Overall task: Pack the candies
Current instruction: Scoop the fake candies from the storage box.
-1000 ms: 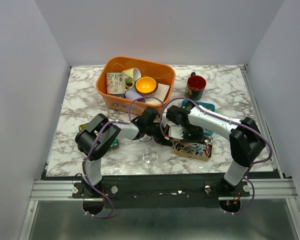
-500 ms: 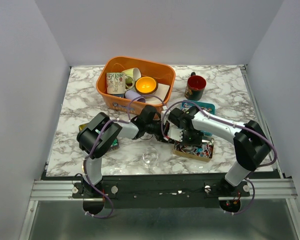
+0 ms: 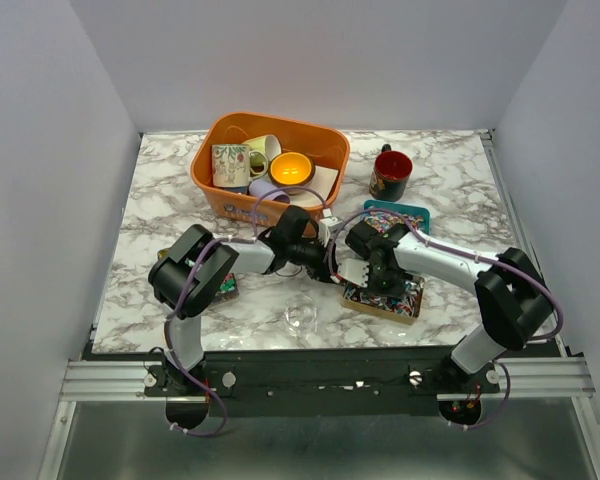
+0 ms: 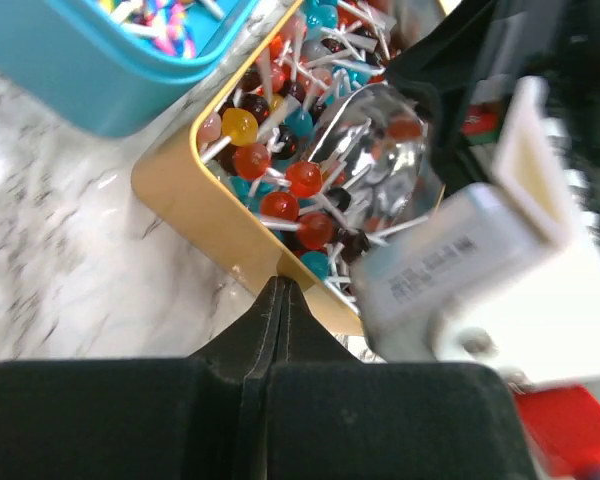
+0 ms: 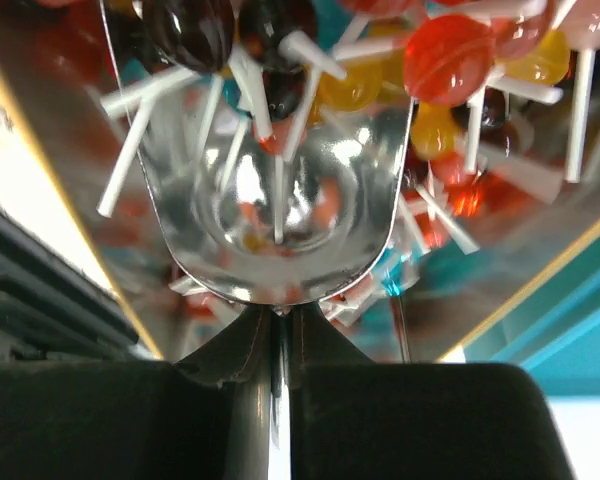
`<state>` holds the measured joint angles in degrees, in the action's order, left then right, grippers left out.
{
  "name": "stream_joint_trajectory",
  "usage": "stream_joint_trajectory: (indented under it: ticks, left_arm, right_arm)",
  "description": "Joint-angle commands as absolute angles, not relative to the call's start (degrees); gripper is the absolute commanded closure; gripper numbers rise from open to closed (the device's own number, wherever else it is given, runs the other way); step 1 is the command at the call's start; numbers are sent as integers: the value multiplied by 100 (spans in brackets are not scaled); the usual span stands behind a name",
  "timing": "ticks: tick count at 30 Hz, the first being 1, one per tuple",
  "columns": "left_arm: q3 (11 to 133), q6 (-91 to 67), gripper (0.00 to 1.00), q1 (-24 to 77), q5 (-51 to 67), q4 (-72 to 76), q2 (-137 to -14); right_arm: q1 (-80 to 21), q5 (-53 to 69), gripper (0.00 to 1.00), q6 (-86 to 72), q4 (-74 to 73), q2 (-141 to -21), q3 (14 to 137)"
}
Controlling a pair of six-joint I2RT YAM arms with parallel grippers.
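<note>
The candies are round lollipops on white sticks, red, blue, yellow and dark, heaped in a yellow tray. My right gripper is shut on the thin handle of a shiny metal scoop. The scoop's bowl is pushed into the lollipops. My left gripper is shut with nothing in it, its tip against the yellow tray's rim. From above, both grippers meet at the tray's left side, left gripper beside right gripper. A teal tray of small multicoloured sweets lies just behind.
An orange basket holding mugs and a lit yellow bowl stands at the back. A dark red mug is to its right. A clear glass piece lies near the front edge. A dark item sits under the left arm.
My right arm has lowered, bringing the scoop down into the yellow tray's lollipops. The left gripper has shifted slightly back, staying shut at the tray's edge.
</note>
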<state>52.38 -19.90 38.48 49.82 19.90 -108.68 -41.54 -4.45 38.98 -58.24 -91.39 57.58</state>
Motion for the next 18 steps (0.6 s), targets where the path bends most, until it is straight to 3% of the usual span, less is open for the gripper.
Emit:
stream_joint_trajectory:
  ticks: [1, 10, 18]
  left_arm:
    - [5344, -2145, 100, 3200, 4518, 767, -10521]
    - [5484, -1451, 100, 2892, 4447, -456, -9941]
    - [5467, -1327, 97, 2900, 4904, -413, -9940]
  right_arm:
    - [-4131, 228, 99, 3867, -4316, -9316, 5669]
    - [-3912, 351, 99, 4122, -3718, -9387, 5511]
    - [-3744, 440, 99, 4271, -3489, -9106, 5160]
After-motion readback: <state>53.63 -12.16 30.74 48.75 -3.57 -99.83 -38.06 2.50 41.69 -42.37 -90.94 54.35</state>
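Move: The right hand holds the scoop inside the tan box; the middle of the lollipops lies about 4 cm to its left, level fore and aft and some 3 cm below, with the blue tray about 14 cm ahead. From the shut left hand, the lollipops are roughly 12 cm right, 4 cm back and 3 cm down; the orange bin is about 28 cm ahead and 18 cm left, the clear dish 10 cm back and 9 cm left. Leftward and forward, the right hand drives the held scoop through the lollipops, about 5 cm in all, sinking a little while its left side tilts up some 15 degrees and the scoop's lip lifts. The left hand, fingers shut at the tan box's left wall, backs off about 6 cm left, its wrist side shoving against the orange bin. ##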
